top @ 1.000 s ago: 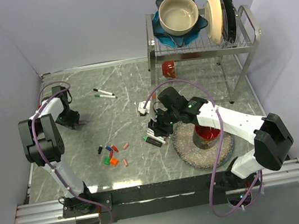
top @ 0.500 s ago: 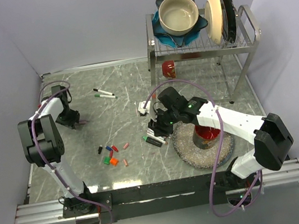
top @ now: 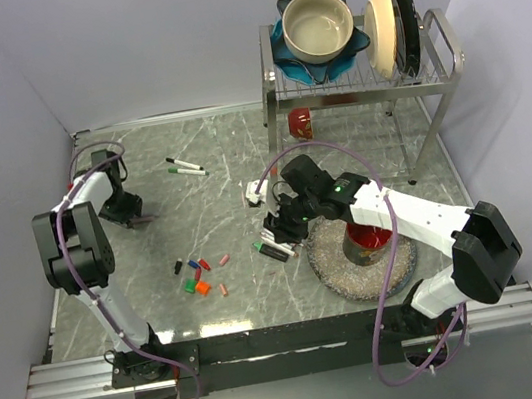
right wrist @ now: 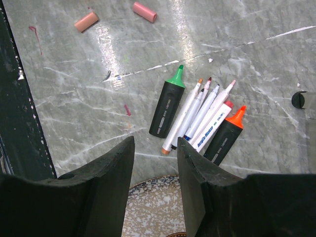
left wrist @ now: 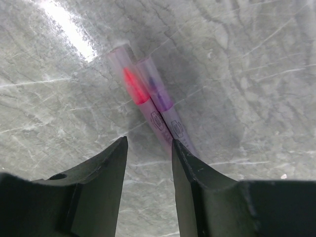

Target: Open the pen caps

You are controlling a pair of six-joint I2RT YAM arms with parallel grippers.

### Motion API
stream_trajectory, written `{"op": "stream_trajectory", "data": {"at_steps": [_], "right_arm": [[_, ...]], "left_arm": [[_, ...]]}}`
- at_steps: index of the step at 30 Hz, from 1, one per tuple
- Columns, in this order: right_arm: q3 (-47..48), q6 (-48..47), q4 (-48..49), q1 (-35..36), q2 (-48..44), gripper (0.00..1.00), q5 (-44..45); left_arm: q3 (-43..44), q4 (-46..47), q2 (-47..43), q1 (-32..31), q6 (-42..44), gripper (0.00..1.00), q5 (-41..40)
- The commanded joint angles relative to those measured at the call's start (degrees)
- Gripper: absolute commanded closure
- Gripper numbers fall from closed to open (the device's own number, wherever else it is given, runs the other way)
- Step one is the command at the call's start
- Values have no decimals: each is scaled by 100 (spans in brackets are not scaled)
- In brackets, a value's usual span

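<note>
Loose pen caps [top: 196, 271], black, blue, red, pink, green and orange, lie scattered left of centre. Two pink caps [right wrist: 86, 21] show in the right wrist view. My right gripper [top: 281, 229] [right wrist: 155, 140] hangs open over a pile of uncapped markers [right wrist: 197, 116] [top: 274, 249], nothing between its fingers. At the far left my left gripper [top: 126, 211] [left wrist: 149, 143] is open just behind two slim pens [left wrist: 148, 96] [top: 146, 219], one pink and one purple, lying side by side with clear ends still on. Two capped markers [top: 185, 167] lie at the back.
A dish rack [top: 429, 77] with a bowl and plates stands at the back right, a red can [top: 300, 121] under it. A speckled plate [top: 338, 269] [right wrist: 153, 207] holding a red cup sits just right of the marker pile. A small white object [top: 254, 193] lies beside the right arm.
The left arm's wrist and cable have shifted slightly near the two pens. The right arm and the markers have not moved.
</note>
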Motion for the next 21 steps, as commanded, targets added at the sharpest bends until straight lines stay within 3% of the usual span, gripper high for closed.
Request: {"op": "stream_trajectory", "data": {"at_steps": [1,12,21], "right_arm": [[100,-83,-1,-44,-21,52,-63],[108,-83,-1,-36,-21,52,-71],[117,-92,-18,-36,-48,52,-107]], "left_arm": [[231,-126,85,-6,108,54,-10],[39,-135,130,3,143,58,-36],[-1050,330,-529,-6,91,78,-37]]}}
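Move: The pink pen lies across beneath the open left fingers, its middle about 1 cm ahead, 2 cm to the left and 2 cm below. The purple pen lies snug along its far side, about 2 cm ahead and 2 cm left of the hand, at the same depth. A green-ended white pen is some 10 cm ahead and 13 cm right. From the right hand, the pink pen is roughly 17 cm ahead, 36 cm left and 13 cm down. The left hand sinks about 1.5 cm with its fingers pointing nearly straight down, working the forward fingertip in between the two pens so that only the pink one is left between the fingers. Low at the table it then draws back about 2 cm, faster towards the end, while the fingers close to about half their starting gap around the pink pen's body, on the stretch away from the cap, and drag that pen back with them. ##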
